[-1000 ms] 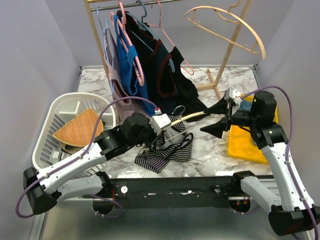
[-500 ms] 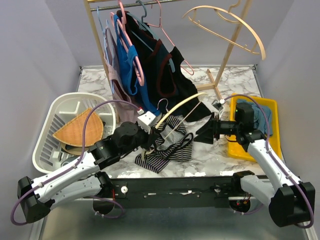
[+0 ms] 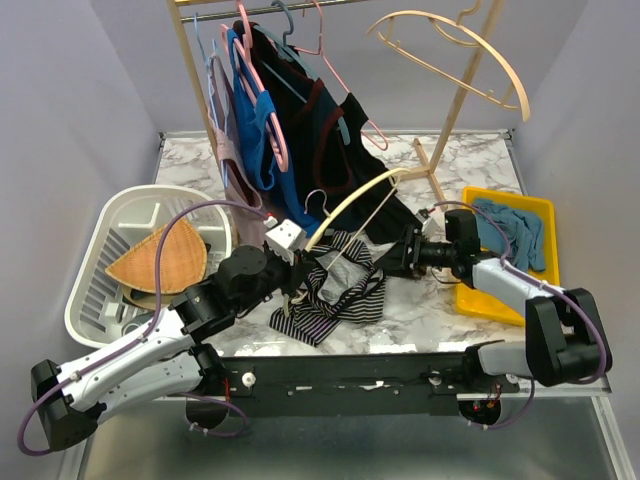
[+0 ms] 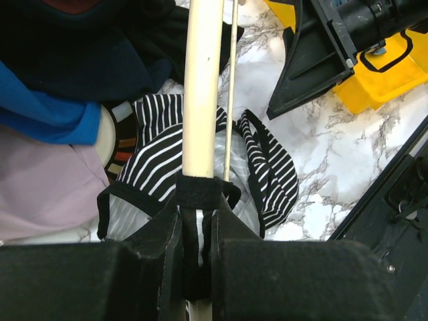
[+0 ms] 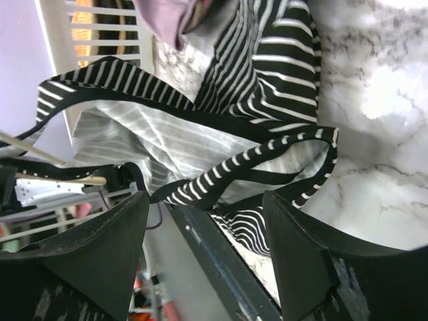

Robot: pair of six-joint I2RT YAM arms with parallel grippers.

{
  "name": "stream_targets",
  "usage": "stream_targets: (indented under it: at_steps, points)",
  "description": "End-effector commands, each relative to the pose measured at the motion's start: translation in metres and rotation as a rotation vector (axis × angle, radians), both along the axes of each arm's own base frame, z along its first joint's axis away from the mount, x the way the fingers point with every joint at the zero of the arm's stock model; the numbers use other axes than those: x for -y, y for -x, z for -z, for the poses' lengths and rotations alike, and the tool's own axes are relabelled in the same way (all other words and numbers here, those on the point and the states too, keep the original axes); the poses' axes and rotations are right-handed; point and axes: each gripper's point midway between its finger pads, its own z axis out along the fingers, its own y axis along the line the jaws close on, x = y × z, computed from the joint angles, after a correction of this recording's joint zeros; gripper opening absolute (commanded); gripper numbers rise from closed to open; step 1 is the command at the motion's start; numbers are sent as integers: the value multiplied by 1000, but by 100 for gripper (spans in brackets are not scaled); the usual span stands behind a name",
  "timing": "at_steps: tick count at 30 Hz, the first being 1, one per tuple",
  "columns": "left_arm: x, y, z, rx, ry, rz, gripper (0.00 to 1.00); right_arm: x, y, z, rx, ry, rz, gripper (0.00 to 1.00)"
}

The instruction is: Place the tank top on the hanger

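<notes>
The striped tank top lies crumpled on the marble at the near middle. My left gripper is shut on one end of the cream hanger, which slants up and away over the garment. In the left wrist view a black strap wraps the hanger right at the jaws, with striped cloth below. My right gripper is low at the tank top's right side, open. Its fingers stand either side of a striped edge without touching it.
A white basket with a woven tan piece stands at the left. The clothes rack at the back holds pink hangers, blue and black garments, and a second cream hanger. A yellow tray with teal cloth is at the right.
My right gripper has dropped and swung left toward the tank top, its jaws a little narrower. The left arm has turned the hanger so its free end points up and back.
</notes>
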Motion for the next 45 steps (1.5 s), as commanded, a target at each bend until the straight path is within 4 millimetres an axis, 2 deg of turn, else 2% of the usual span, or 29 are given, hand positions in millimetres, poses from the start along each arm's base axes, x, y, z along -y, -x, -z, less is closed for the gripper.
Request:
stream_targets:
  at_steps: [1, 5, 7, 8, 9, 10, 12, 14, 17, 18, 20, 24, 26, 28, 29, 30, 32, 33, 34, 35, 36, 38, 39, 41, 42, 43, 45]
  points:
    - [-2, -8, -17, 48, 57, -41, 0, -12, -1, 17, -111, -4, 13, 76]
    - [-1, -8, -18, 48, 58, -39, 0, -25, 4, 29, -167, 11, -27, 75]
    - [-1, -7, -20, 52, 63, -33, 0, -27, 4, 38, -200, 18, -34, 72]
    - [-1, -7, -20, 53, 64, -33, 0, -31, 0, 35, -191, 9, -48, 69]
    - [-1, -7, -20, 53, 64, -30, 0, -33, -1, 36, -190, 2, -64, 59]
    - [-1, -7, -21, 57, 64, -27, 0, -36, 0, 32, -194, -23, -90, 53]
    - [-1, -6, -18, 54, 54, -23, 0, -41, -3, 27, -188, -47, -113, 45]
    - [-1, -6, -18, 53, 47, -23, 0, -43, -3, 22, -167, -59, -128, 41]
    - [-1, -6, -19, 55, 48, -22, 0, -41, -2, 23, -147, -49, -121, 27]
    - [0, -6, -18, 54, 48, -18, 0, -41, -2, 23, -141, -45, -120, 25]
    - [0, -5, -18, 51, 50, -15, 0, -41, -3, 22, -141, -44, -119, 25]
    - [0, -3, -18, 44, 59, -10, 0, -40, -7, 29, -153, -20, -109, 48]
    - [-1, -1, -17, 41, 59, -6, 0, -40, -8, 33, -160, -15, -108, 47]
    - [-3, 1, -17, 44, 61, 1, 0, -41, -8, 32, -157, -20, -118, 39]
    - [-4, 3, -15, 43, 53, 6, 0, -41, -10, 28, -141, -27, -123, 35]
    - [-5, 4, -15, 49, 47, 13, 0, -42, -9, 24, -127, -35, -130, 19]
    - [-8, 7, -12, 47, 22, 23, 0, -40, -12, 6, -62, -59, -140, 4]
    - [-10, 8, -14, 57, 20, 27, 0, -37, -15, 0, -38, -62, -129, 1]
    - [-12, 9, -14, 70, 4, 34, 0, -33, -17, -6, -6, -60, -119, 1]
    - [-13, 10, -13, 76, -4, 38, 0, -27, -19, -21, 55, -68, -102, 0]
    - [-16, 11, -15, 87, -6, 42, 0, -16, -27, -27, 86, -66, -60, 0]
    - [-19, 11, -17, 109, -18, 48, 0, -1, -31, -39, 146, -67, -19, 1]
    - [-20, 12, -16, 111, -22, 54, 0, 14, -37, -56, 209, -72, 30, 1]
    - [-21, 11, -19, 121, -27, 60, 0, 29, -38, -69, 260, -70, 66, 1]
    - [-20, 12, -21, 125, -24, 70, 0, 41, -41, -85, 323, -64, 100, 0]
    - [-20, 12, -24, 131, -24, 74, 0, 45, -39, -92, 366, -56, 91, 1]
    - [-20, 11, -26, 140, -29, 80, 0, 69, -45, -110, 412, -39, 156, 0]
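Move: The near shoulder strap of the tank top lies some 4 cm to the left of the open right hand and 4 cm below it, level with it fore and aft. The hanger in the left hand has its middle about 8 cm to the right hand's left, 12 cm farther out and 10 cm up; the hanging black shirt's hem is 11 cm ahead and 2 cm left, 6 cm down, and the yellow tray 25 cm right, 2 cm ahead, 10 cm down. From the left hand, that strap is about 12 cm right, 5 cm ahead and 15 cm below. Left and down by about 4 cm each, the right hand brings its open fingers onto the tank top's strap, partly closes, eases open a little, then shuts fully and pinches it. It then lifts quickly, some 12 cm, drawing the strap right and forward towards the hanger's far end while rolling back about 30 degrees. The left hand keeps its hold on hanger and cloth, drifting some 2 cm left at the end. ##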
